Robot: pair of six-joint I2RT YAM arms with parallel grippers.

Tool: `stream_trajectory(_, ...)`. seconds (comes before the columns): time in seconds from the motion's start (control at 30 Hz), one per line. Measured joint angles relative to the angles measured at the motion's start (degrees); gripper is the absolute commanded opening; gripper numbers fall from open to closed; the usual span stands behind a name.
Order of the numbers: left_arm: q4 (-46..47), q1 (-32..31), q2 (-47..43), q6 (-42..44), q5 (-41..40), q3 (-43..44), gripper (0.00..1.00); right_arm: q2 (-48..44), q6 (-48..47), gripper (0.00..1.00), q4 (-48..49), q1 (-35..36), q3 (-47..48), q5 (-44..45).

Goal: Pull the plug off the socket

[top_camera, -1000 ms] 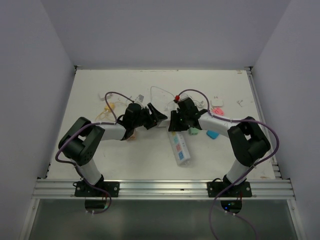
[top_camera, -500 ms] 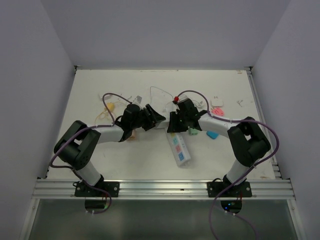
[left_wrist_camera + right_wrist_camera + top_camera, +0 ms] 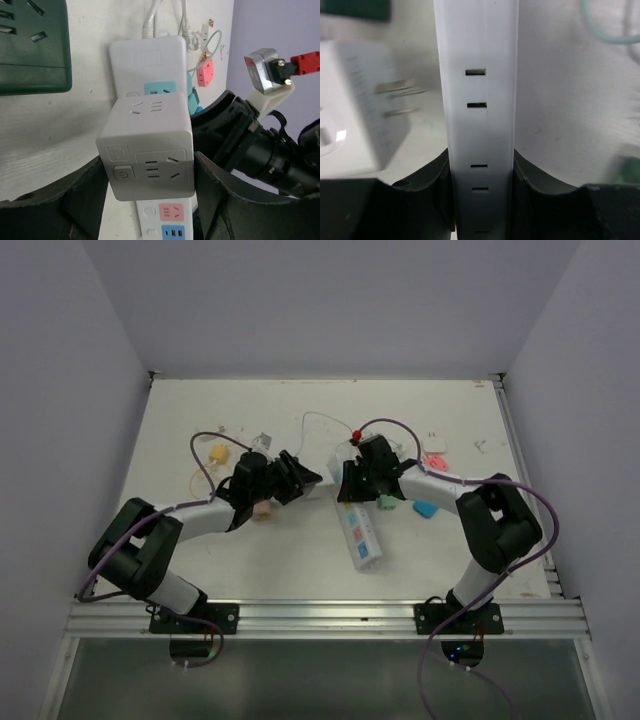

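The plug (image 3: 147, 145) is a white cube adapter, and my left gripper (image 3: 150, 186) is shut on its two sides. In the right wrist view the plug (image 3: 355, 100) hangs left of the socket with its bare metal prongs (image 3: 395, 89) pointing at it, a gap between them. The socket (image 3: 361, 536) is a long white strip with pastel outlets (image 3: 172, 212). My right gripper (image 3: 481, 180) is shut across the socket (image 3: 477, 50) near its corded end. In the top view, the left gripper (image 3: 303, 480) and right gripper (image 3: 347, 486) face each other.
A dark green block (image 3: 30, 45) lies at the left of the left wrist view. Loose small plugs lie around: pink (image 3: 435, 458), green (image 3: 388, 503), blue (image 3: 426, 508) and yellow (image 3: 217, 453). White cords (image 3: 318, 420) run toward the back wall.
My left arm has drawn back to the left with the plug, widening the gap to the right gripper. The right gripper and socket have stayed put.
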Motion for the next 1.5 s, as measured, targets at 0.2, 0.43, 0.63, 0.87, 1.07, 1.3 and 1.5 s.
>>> stream_trajectory(0.2, 3.2, 3.3, -3.6, -1.6, 1.7, -3.8, 0.00, -0.7, 1.7, 0.00, 0.6, -4.6, 0.0, 8.2)
stream_trajectory(0.43, -1.0, 3.7, -4.2, 2.0, 2.3, -3.3, 0.00, -1.4, 1.8, 0.00, 1.1, -5.4, -0.8, 11.5)
stream_trajectory(0.63, -8.7, 3.1, -7.3, 12.5, -3.7, -1.3, 0.00, -1.7, 1.8, 0.00, 1.5, -6.4, -1.1, 11.2)
stream_trajectory(0.87, -12.6, -4.8, -8.1, 25.5, -17.3, 0.3, 0.00, -1.8, 1.7, 0.00, 1.9, -6.6, -1.4, 10.6)
stream_trajectory(1.07, -11.9, -8.6, -5.1, 31.3, -25.7, 0.9, 0.07, -2.2, 1.6, 0.00, 2.4, -6.9, -2.0, 10.0)
stream_trajectory(1.3, -10.5, -13.8, -1.6, 35.9, -35.3, 1.5, 0.27, -2.2, 1.6, 0.00, 2.5, -6.9, -2.0, 9.7)
stream_trajectory(1.5, -10.2, -17.4, -0.6, 36.5, -38.6, 1.9, 0.42, -1.6, 1.7, 0.00, 2.6, -7.4, -1.4, 7.8)
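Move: The left hand holds the white cube plug, already clear of the power strip, whose gripped part is some 8 cm to the right, 1 cm back and 5 cm lower. Clear table lies beneath, about 3 cm left and 1 cm back; the green cube is roughly 5 cm ahead and 7 cm left, the peach cube 7 cm back and 12 cm left. From the right hand, which holds the strip, the teal plug is about 10 cm right and 2 cm ahead, the small green plug 9 cm right and 3 cm back. Right and forward the right hand swings the gripped strip away from the freed cube plug, quickly, some 7 cm with a slight clockwise turn, then holds still. The left hand keeps its grip on the cube, going left and slightly up, then sinking to end about 4 cm lower and a little left, back from its farthest left, while the wrist rolls some 45 degrees, left side rising, and the fingers come round to point more forward. ##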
